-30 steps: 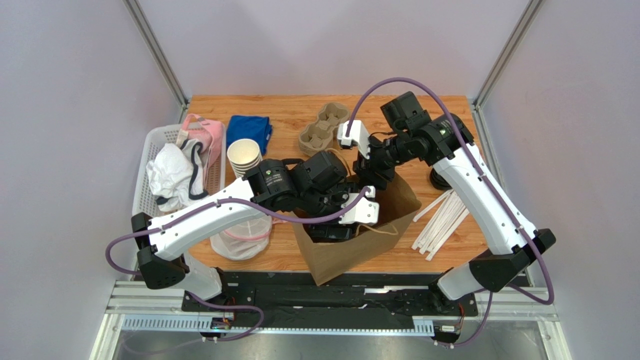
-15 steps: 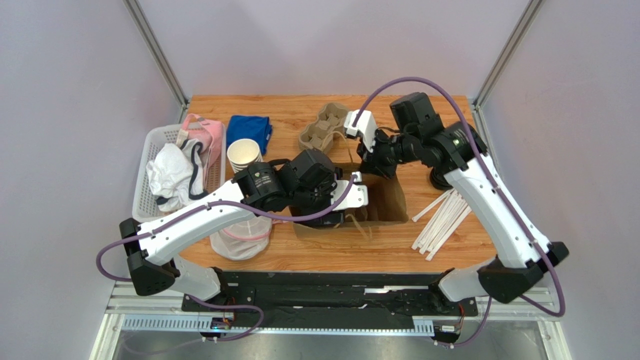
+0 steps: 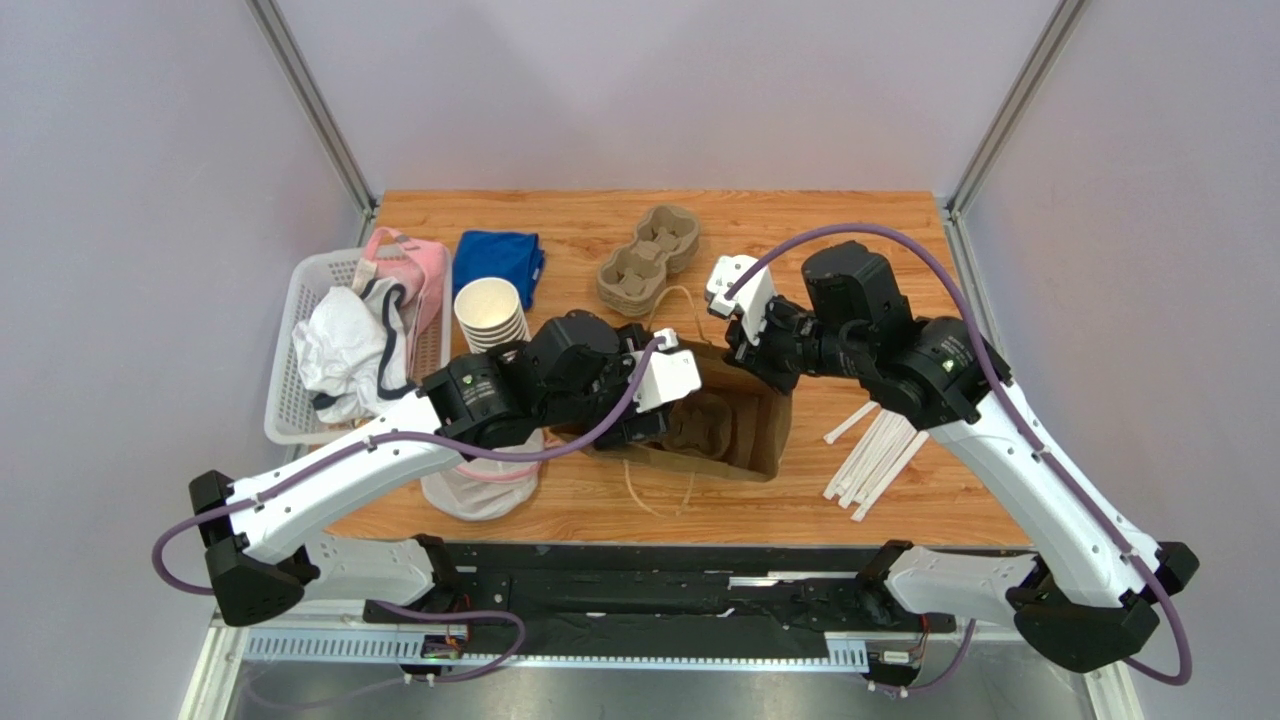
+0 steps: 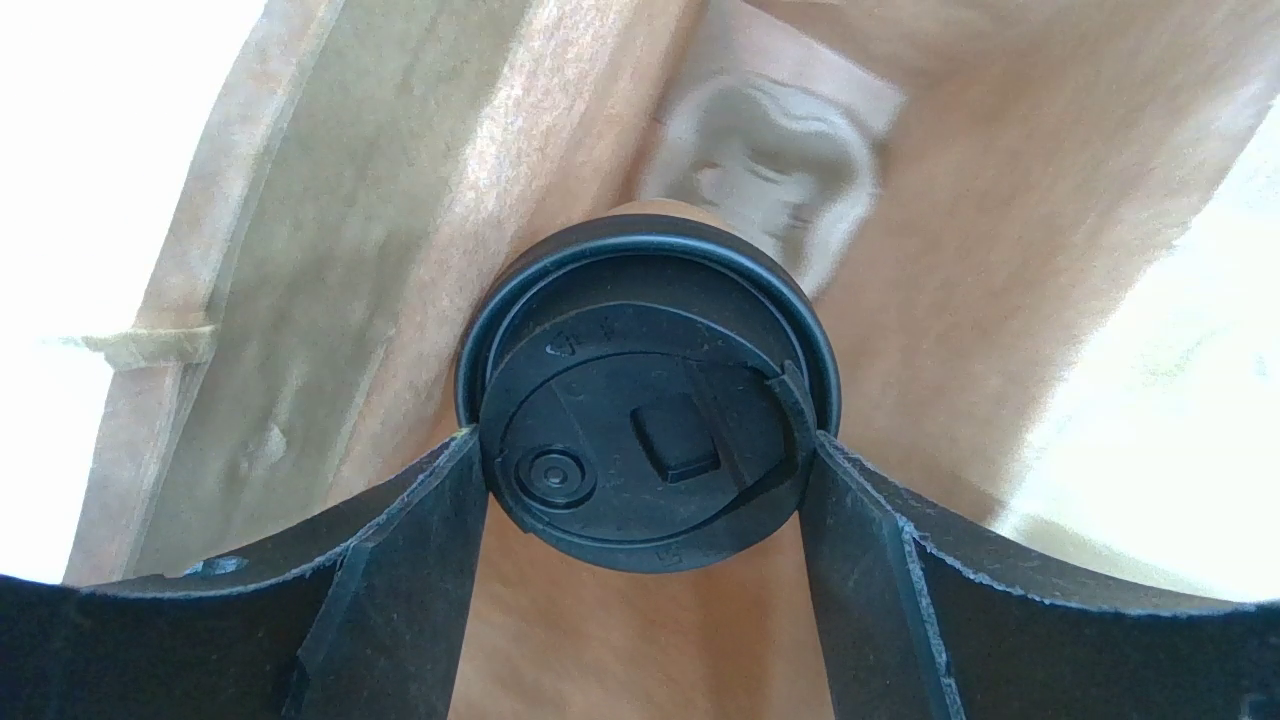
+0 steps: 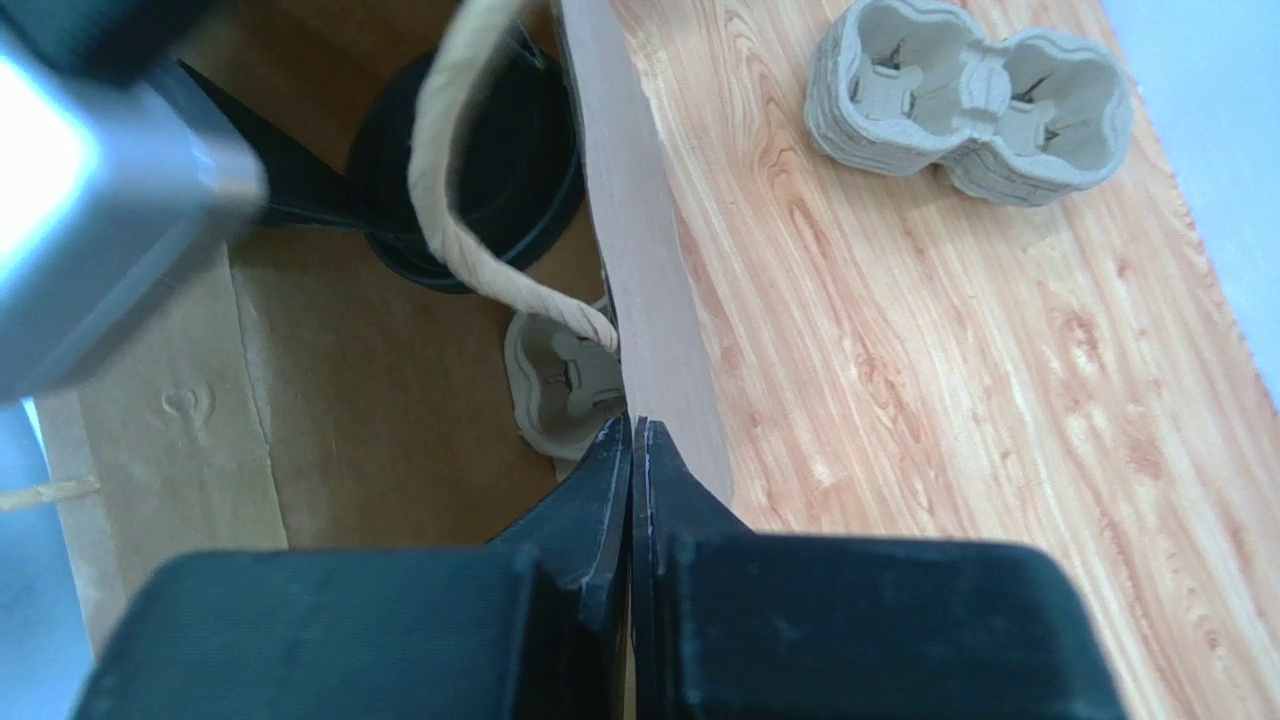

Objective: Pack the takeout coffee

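The takeout coffee (image 4: 646,398), a tan cup under a round black lid, sits inside the brown paper bag (image 3: 751,435) at the table's middle. My left gripper (image 4: 643,450) reaches into the bag and is shut on the cup, one finger pressing each side of the lid. In the right wrist view the lid (image 5: 481,165) shows dark inside the bag. A pulp carrier (image 4: 774,150) lies at the bag's bottom. My right gripper (image 5: 631,428) is shut, pinching the bag's wall (image 5: 639,270) at its far rim, beside the twine handle (image 5: 481,255).
A stack of lidless paper cups (image 3: 489,312) stands left of the bag, next to a white basket (image 3: 289,393) of cloths and a blue cloth (image 3: 499,258). Another pulp carrier (image 3: 649,252) lies behind the bag. White sticks (image 3: 879,443) lie to the right.
The right gripper shut on the bag's rim. The left gripper shifted slightly left and farther away, the bag turned with it, and the left gripper went deeper inside with the cup.
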Robot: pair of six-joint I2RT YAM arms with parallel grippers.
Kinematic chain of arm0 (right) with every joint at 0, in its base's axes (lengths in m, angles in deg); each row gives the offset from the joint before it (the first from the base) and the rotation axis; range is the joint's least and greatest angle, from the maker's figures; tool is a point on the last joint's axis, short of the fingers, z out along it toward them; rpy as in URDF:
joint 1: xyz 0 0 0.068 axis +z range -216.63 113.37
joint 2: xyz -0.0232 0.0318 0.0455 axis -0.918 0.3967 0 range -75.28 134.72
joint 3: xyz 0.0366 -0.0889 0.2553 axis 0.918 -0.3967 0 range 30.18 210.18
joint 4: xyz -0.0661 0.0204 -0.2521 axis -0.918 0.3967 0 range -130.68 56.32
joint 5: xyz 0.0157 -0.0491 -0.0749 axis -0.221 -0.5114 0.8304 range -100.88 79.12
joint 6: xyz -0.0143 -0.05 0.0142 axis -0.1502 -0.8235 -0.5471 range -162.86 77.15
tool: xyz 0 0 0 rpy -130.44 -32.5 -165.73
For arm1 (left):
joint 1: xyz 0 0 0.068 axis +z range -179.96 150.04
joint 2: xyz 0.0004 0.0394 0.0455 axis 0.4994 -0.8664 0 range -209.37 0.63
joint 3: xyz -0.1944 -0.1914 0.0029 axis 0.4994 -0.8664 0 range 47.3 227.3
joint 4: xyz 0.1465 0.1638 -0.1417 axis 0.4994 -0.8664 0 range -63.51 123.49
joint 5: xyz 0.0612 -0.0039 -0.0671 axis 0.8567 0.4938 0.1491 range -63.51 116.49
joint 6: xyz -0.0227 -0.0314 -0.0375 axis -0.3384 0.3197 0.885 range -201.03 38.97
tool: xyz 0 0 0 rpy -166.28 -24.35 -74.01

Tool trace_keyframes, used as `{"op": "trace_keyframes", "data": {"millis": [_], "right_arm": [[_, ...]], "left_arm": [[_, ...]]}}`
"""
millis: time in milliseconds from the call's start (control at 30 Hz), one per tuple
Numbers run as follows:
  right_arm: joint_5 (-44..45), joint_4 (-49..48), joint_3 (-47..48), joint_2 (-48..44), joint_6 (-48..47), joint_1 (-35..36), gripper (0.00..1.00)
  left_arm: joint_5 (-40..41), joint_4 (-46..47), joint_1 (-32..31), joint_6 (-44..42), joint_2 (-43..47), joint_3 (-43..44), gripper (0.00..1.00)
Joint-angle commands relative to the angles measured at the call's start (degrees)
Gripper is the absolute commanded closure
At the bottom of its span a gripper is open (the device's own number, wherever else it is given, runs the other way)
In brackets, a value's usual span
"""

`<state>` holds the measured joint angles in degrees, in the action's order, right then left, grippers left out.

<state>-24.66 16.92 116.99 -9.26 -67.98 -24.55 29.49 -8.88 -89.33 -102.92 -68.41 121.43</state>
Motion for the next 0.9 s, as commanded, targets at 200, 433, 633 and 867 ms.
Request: {"op": "trace_keyframes", "data": {"millis": [200, 433, 633, 867], "right_arm": [[4.5, -6.4, -1.0, -3.2, 7.8, 3.1, 1.00], [8.2, -10.8, -5.5, -5.9, 6.5, 6.1, 1.00], [8.0, -11.0, -6.9, -5.8, 8.1, 7.7, 1.00], [12.4, -14.3, -9.8, -7.7, 5.3, 11.3, 1.00]], "left_arm": [[3.3, 10.4, -4.2, -9.2, 2.6, -9.9, 1.00], [5.9, 16.6, -4.9, -14.9, 2.2, -16.3, 1.00], [7.1, 24.9, -4.9, -19.6, 1.0, -18.3, 1.00], [5.4, 30.4, -4.9, -22.8, 0.0, -19.3, 1.00]]}}
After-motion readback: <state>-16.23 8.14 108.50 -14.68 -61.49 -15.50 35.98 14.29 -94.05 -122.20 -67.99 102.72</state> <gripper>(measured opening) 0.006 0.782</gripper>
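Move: The cup carrier in the bag, which the lidded cup in the left hand is bound for, lies some 5 cm to that hand's right, about level with it and roughly 17 cm below. The spare carrier stack stands some 26 cm ahead of the left hand, the cup stack 8 cm ahead and 19 cm to its left. From the right hand, the carrier in the bag is about 6 cm left, 1 cm back and 23 cm below; the straws lie 18 cm right and 4 cm back. The lidded cup, still gripped at the lid by the left fingers, goes about 7 cm down into the bag above the carrier, then comes back up about 2 cm while easing some 2 cm to the right and forward. The left wrist rolls some 20 degrees, clockwise looking along the fingers. The right hand keeps the bag's far rim pinched and draws it slowly back and left, about 2 cm each way. ##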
